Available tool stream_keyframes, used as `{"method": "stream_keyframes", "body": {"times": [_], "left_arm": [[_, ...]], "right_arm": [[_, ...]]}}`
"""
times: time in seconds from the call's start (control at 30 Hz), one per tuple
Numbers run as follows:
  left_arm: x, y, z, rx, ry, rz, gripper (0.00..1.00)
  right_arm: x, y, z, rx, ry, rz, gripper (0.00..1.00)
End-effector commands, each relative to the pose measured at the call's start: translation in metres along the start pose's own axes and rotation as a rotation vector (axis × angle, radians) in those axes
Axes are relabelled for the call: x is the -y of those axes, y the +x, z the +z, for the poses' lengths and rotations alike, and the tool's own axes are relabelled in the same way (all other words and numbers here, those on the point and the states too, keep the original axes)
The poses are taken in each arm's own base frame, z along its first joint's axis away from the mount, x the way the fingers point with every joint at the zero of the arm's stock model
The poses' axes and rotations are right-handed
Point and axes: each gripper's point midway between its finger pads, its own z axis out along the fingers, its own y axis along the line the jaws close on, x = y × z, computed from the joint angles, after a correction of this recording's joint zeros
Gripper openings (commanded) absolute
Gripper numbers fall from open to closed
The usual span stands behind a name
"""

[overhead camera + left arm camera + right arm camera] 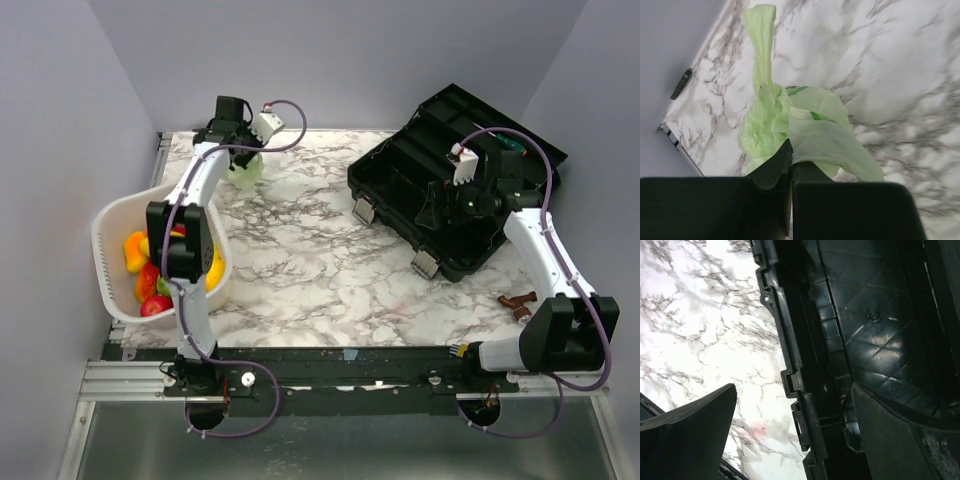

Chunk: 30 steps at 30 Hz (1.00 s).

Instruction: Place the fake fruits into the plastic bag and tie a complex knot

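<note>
The pale green plastic bag (246,170) lies crumpled at the far left of the marble table, one strip (761,45) of it stretching away. My left gripper (789,150) is shut on a fold of the plastic bag (805,127), its jaws pressed together with film between them. The fake fruits (145,268), yellow, orange, red and green, lie in the white basket (110,215) at the left, under my left arm. My right gripper (792,400) stands wide open above the front edge of the black case (865,330), with nothing between its fingers. No knot shows.
An open black tool case (450,180) takes up the far right of the table. A small brown piece (520,303) lies near the right arm's base. A grey wall runs close behind the bag (670,55).
</note>
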Motion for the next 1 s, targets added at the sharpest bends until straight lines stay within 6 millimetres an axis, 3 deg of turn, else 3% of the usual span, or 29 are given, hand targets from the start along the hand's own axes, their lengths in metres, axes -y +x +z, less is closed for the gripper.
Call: {"method": "stream_keyframes", "body": {"times": [0.0, 0.17, 0.37, 0.47, 0.63, 0.73, 0.83, 0.87, 0.97], "left_arm": [[0.045, -0.101, -0.141, 0.343, 0.165, -0.199, 0.0], [0.108, -0.131, -0.217, 0.446, 0.443, -0.426, 0.0], [0.176, -0.16, -0.311, 0.632, 0.774, -0.481, 0.0], [0.209, -0.164, -0.339, 0.658, 0.902, -0.467, 0.0], [0.257, -0.161, -0.376, 0.647, 1.123, -0.431, 0.0], [0.272, -0.157, -0.392, 0.645, 1.198, -0.415, 0.0], [0.273, -0.157, -0.402, 0.665, 1.221, -0.424, 0.0], [0.273, -0.156, -0.406, 0.669, 1.224, -0.42, 0.0], [0.272, -0.156, -0.421, 0.68, 1.244, -0.42, 0.0]], "right_arm": [[-0.027, -0.027, -0.018, 0.087, -0.105, -0.118, 1.0], [-0.087, -0.064, -0.039, 0.255, -0.233, -0.299, 1.0], [-0.181, -0.101, -0.055, 0.502, -0.287, -0.612, 1.0], [-0.223, -0.108, -0.052, 0.6, -0.283, -0.738, 1.0], [-0.287, -0.089, -0.038, 0.674, -0.317, -0.935, 1.0], [-0.3, -0.072, -0.022, 0.631, -0.374, -0.966, 1.0], [-0.293, -0.055, -0.004, 0.565, -0.37, -0.927, 0.92], [-0.288, -0.05, 0.0, 0.546, -0.357, -0.912, 0.85], [-0.278, -0.038, 0.003, 0.542, -0.338, -0.875, 0.44]]}}
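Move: The left hand already holds the green plastic bag, hanging about 6 cm below its fingers and 2 cm ahead of them. Its goal is the open space over mid-table, roughly 35 cm back, 23 cm to its right and 20 cm up; the fruit bin lies about 22 cm back and 18 cm left. From the right hand, the bag is some 53 cm left and 25 cm ahead, about 10 cm lower; the black case sits 14 cm straight ahead, 14 cm down. Back, up and to the right, the left hand swings the pinched bag about 35 cm back and 25 cm up, climbing mostly at first, while its wrist rolls until the fingers point right, nearly level. The open right hand rises and sweeps some 25 cm left and 10 cm back to meet it, levelling its fingers leftward, then dips about 4 cm and starts closing around the hanging bag. ##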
